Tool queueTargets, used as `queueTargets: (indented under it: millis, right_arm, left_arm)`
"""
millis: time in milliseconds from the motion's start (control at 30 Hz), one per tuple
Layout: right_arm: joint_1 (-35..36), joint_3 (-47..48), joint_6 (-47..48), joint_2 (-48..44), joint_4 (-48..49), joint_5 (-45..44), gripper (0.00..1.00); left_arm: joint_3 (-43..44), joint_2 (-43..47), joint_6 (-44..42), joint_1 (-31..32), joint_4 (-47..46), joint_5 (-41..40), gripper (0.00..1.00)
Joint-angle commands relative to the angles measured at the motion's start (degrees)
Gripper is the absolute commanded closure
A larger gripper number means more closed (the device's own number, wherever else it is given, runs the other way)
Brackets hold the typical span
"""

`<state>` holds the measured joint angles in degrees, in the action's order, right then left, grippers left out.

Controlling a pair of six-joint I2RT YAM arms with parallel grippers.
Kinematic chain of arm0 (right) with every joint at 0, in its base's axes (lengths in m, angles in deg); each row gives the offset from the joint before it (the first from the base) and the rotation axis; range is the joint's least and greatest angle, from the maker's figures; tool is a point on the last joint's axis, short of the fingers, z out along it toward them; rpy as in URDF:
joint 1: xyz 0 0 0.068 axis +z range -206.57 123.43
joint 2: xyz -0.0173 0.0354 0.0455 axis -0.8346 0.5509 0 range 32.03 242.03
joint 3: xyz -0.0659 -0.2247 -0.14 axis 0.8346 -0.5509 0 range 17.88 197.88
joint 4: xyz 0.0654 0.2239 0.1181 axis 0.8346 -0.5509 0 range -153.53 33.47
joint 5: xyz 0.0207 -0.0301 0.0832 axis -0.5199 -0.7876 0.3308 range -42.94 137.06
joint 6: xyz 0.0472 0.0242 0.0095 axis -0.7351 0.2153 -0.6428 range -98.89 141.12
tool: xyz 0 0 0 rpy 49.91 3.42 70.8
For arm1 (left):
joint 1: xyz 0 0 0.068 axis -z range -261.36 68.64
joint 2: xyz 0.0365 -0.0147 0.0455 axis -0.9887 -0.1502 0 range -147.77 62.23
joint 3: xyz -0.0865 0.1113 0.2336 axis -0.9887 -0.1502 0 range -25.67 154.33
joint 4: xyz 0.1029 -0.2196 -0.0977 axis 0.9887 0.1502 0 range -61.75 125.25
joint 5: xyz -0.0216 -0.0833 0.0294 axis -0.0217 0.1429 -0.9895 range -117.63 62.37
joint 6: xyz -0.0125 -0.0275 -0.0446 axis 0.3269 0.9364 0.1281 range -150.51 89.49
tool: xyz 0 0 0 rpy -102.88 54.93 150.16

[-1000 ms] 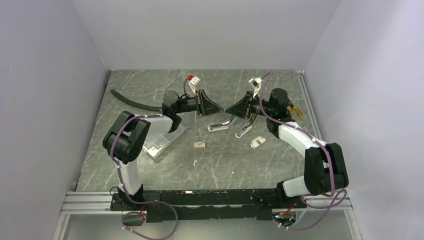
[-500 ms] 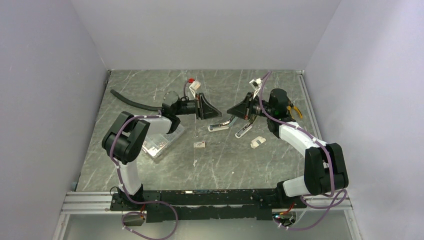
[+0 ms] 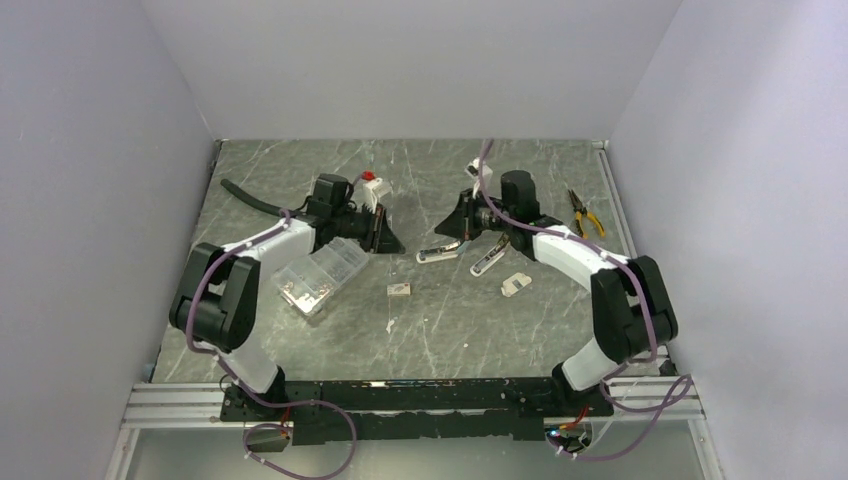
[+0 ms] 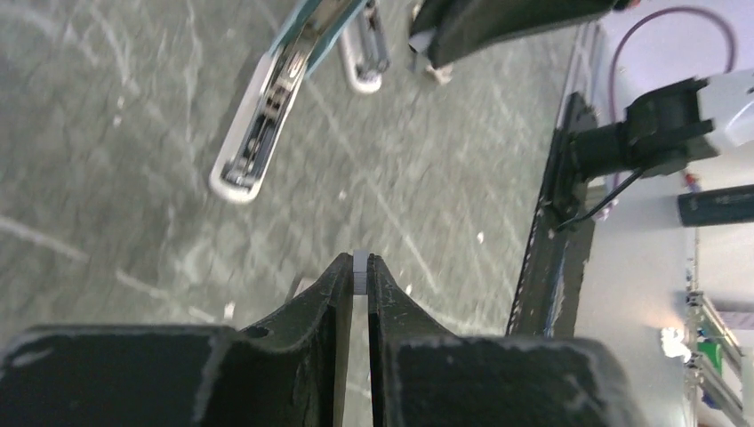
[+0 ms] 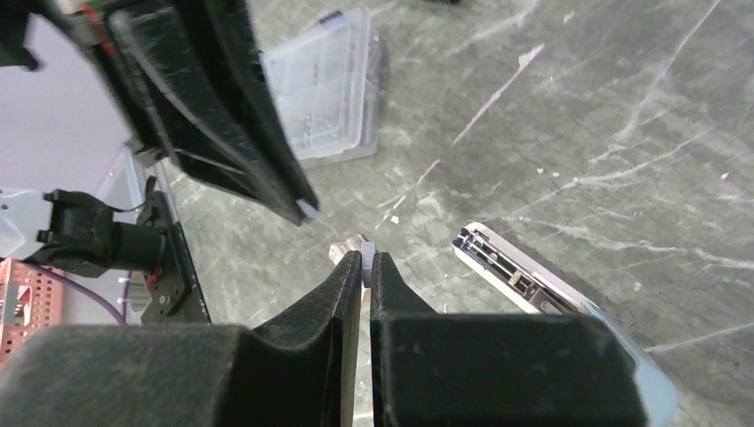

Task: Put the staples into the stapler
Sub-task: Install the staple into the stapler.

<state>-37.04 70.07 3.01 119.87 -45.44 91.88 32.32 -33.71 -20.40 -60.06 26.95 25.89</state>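
Observation:
Two staplers lie opened on the table, side by side. The left one's staple channel faces up in the left wrist view (image 4: 267,116) and the right wrist view (image 5: 520,274). The staples, a tiny white box (image 3: 400,289), sit in front of it, just past the right fingertips (image 5: 345,250). My left gripper (image 3: 390,243) hangs left of the staplers, shut on a thin white strip (image 4: 359,263). The right gripper (image 3: 442,230) hovers over the left stapler, shut on a thin white strip (image 5: 366,258). The two grippers are apart.
A clear plastic compartment case (image 3: 320,275) lies under the left forearm. A small white piece (image 3: 516,285) rests right of the staplers. Yellow-handled pliers (image 3: 585,212) lie at the far right, and a black hose (image 3: 255,197) at the far left.
The two grippers, nearly tip to tip before, have drawn apart. The left gripper pulled back left and tilted down. The right arm swung left, uncovering the pliers.

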Motion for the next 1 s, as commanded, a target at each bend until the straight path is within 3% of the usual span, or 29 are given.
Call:
queueTargets:
  millis: [0, 100, 433, 967]
  right_arm:
    - [3.08, 5.60, 2.73, 4.23, -6.95, -7.06, 1.00]
    - [4.82, 9.20, 2.81, 7.44, -11.55, -9.30, 1.00]
    - [7.80, 20.73, -0.41, 17.10, -26.05, -12.47, 1.00]
    - [7.68, 27.99, -0.27, 25.01, -33.98, -10.11, 1.00]
  left_arm:
    - [1.64, 4.81, -18.11, -1.92, 18.68, -4.39, 0.84]
    - [0.63, 6.36, -21.37, -2.74, 21.13, -6.32, 0.85]
    - [-0.86, 8.13, -21.09, -4.90, 20.67, -6.73, 0.86]
    - [-0.83, 8.01, -20.51, -5.92, 19.75, -2.07, 0.88]
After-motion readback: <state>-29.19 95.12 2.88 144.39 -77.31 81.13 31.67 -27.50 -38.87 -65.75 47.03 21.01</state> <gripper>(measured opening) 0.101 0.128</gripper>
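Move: The blue-lidded stapler lies open about 3 cm ahead of the right hand, level with it sideways and roughly 15 cm below. On the table too, the second open stapler is some 11 cm to the right of that hand and 2 cm ahead, and the staple box about 8 cm to its left and 4 cm back. From the left hand the blue-lidded stapler lies about 5 cm ahead, 6 cm right and 13 cm down. No touch can be seen: the right hand sinks about 10 cm towards the left end of the blue-lidded stapler, also drifting some 4 cm left, its nearly shut fingers tipping further down by about 20 degrees while the hand rolls. The left hand clears away to its left and slightly down, easing to a stop, its fingers also dipping a little. ##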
